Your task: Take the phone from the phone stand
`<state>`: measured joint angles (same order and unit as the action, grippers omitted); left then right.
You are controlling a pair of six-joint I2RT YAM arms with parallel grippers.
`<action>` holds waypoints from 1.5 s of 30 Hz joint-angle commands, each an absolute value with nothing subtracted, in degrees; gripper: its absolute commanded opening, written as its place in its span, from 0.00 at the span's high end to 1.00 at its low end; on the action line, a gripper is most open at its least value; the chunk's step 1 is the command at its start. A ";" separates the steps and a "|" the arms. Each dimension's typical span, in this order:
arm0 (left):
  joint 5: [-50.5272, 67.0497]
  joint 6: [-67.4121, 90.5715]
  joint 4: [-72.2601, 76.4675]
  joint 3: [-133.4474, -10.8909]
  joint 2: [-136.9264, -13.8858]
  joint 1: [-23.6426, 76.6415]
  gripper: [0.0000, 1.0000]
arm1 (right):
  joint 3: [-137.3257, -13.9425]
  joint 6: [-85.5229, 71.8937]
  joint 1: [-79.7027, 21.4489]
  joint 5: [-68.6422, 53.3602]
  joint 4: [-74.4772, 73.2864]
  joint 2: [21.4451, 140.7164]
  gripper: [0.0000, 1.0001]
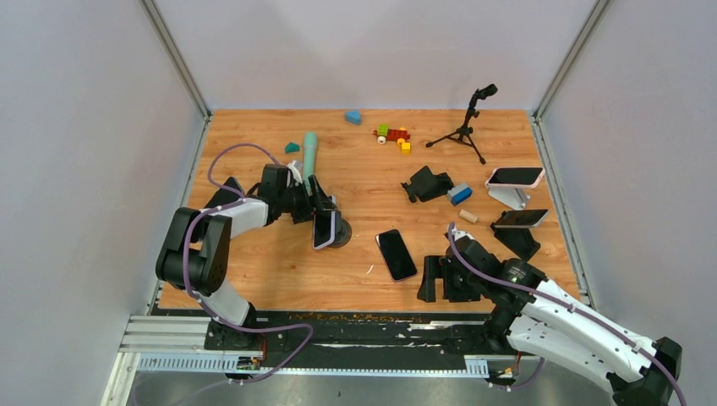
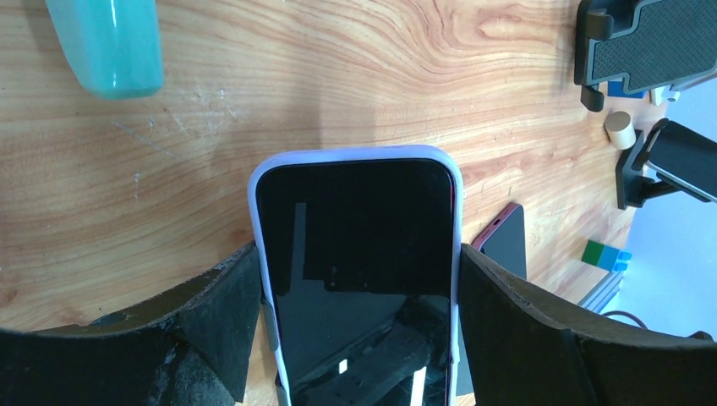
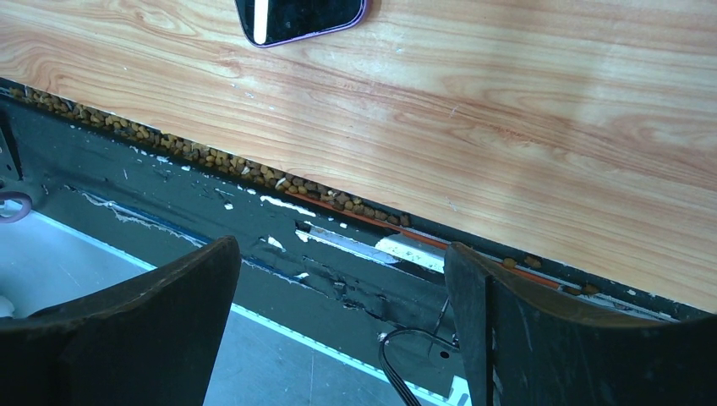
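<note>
A phone [image 1: 324, 228] in a pale lavender case stands upright on a dark phone stand [image 1: 342, 240] left of the table's middle. My left gripper [image 1: 322, 216] reaches it from the left. In the left wrist view the phone [image 2: 355, 203] fills the gap, and both fingers [image 2: 221, 309] press against its side edges, so the gripper [image 2: 358, 254] is shut on it. The stand is hidden there behind the phone. My right gripper [image 1: 441, 279] hangs open and holds nothing [image 3: 342, 330] over the table's near edge.
A second phone [image 1: 396, 254] lies flat mid-table. Two more phones sit on stands at the right [image 1: 514, 178] [image 1: 520, 218]. An empty black stand [image 1: 427, 183], a teal cylinder [image 1: 310, 152], a small tripod [image 1: 465, 127] and toy bricks [image 1: 393, 135] lie further back.
</note>
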<state>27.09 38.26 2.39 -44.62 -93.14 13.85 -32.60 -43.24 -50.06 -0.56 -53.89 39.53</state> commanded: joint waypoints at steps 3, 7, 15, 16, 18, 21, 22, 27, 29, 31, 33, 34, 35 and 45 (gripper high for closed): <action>27.94 38.82 4.38 -47.81 -91.44 13.92 0.37 | -31.83 -43.68 -50.32 -0.54 -52.98 38.61 0.09; 29.42 40.41 7.34 -47.71 -88.48 13.86 0.36 | -31.83 -43.84 -50.30 -0.54 -52.93 38.80 0.09; 32.41 43.07 11.05 -48.17 -84.24 12.80 0.37 | -32.43 -43.50 -50.37 -0.44 -52.96 39.64 0.09; 32.42 43.02 10.80 -48.43 -83.68 12.68 0.37 | -32.51 -43.45 -50.29 -0.44 -52.95 39.64 0.09; 32.58 42.53 9.57 -49.35 -83.11 12.35 0.37 | -32.53 -43.47 -50.29 -0.45 -52.96 39.75 0.09; 32.59 42.09 8.51 -50.64 -82.94 12.23 0.38 | -32.60 -43.50 -50.32 -0.44 -52.99 39.70 0.09; 32.67 42.03 8.39 -50.83 -83.07 12.26 0.38 | -32.54 -43.46 -50.32 -0.44 -52.97 39.67 0.09; 32.16 41.74 8.25 -50.41 -83.76 12.22 0.39 | -32.61 -43.51 -50.29 -0.57 -52.94 39.47 0.09; 31.99 41.40 8.03 -50.03 -84.10 12.14 0.39 | -32.68 -43.42 -50.28 -0.53 -52.95 39.48 0.09; 31.89 41.32 7.91 -49.79 -84.14 12.13 0.40 | -32.68 -43.33 -50.39 -0.46 -52.98 39.51 0.09; 31.91 41.38 7.81 -49.86 -83.88 12.15 0.41 | -32.70 -43.29 -50.31 -0.44 -52.97 39.51 0.09; 31.66 41.24 7.38 -50.17 -83.73 12.20 0.41 | -32.63 -43.39 -50.34 -0.44 -52.93 39.50 0.09; 31.43 41.01 6.94 -50.49 -83.29 12.25 0.42 | -32.62 -43.41 -50.30 -0.44 -52.91 39.48 0.09; 24.20 35.98 -6.83 -61.17 -80.95 19.64 0.45 | -33.47 -43.51 -50.28 -0.04 -53.42 38.45 0.09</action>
<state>25.98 38.04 -5.08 -54.46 -85.21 16.19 -31.90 -43.24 -50.06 -0.51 -53.93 39.35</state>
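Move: Between the left fingers the phone is already pinched by its long edges near its far end, its middle about 5 cm back and 3 cm below the hand. Its round-based phone stand lies some 8 cm back, 4 cm to the right and 7 cm below; the teal tube is about 13 cm ahead and 5 cm left, the flat phone roughly 15 cm back and 22 cm right, both on the table. From the right hand, the held phone is around 17 cm ahead and 30 cm left. Lifting the phone up and away from its stand, the left hand climbs about 8.5 cm with a lesser reach of 2 to 3 cm forward, its wrist tipping up some 10 degrees. It then hangs nearly still before a small shift right and up at the end; the fingers keep their pinch on the phone's long edges throughout. ##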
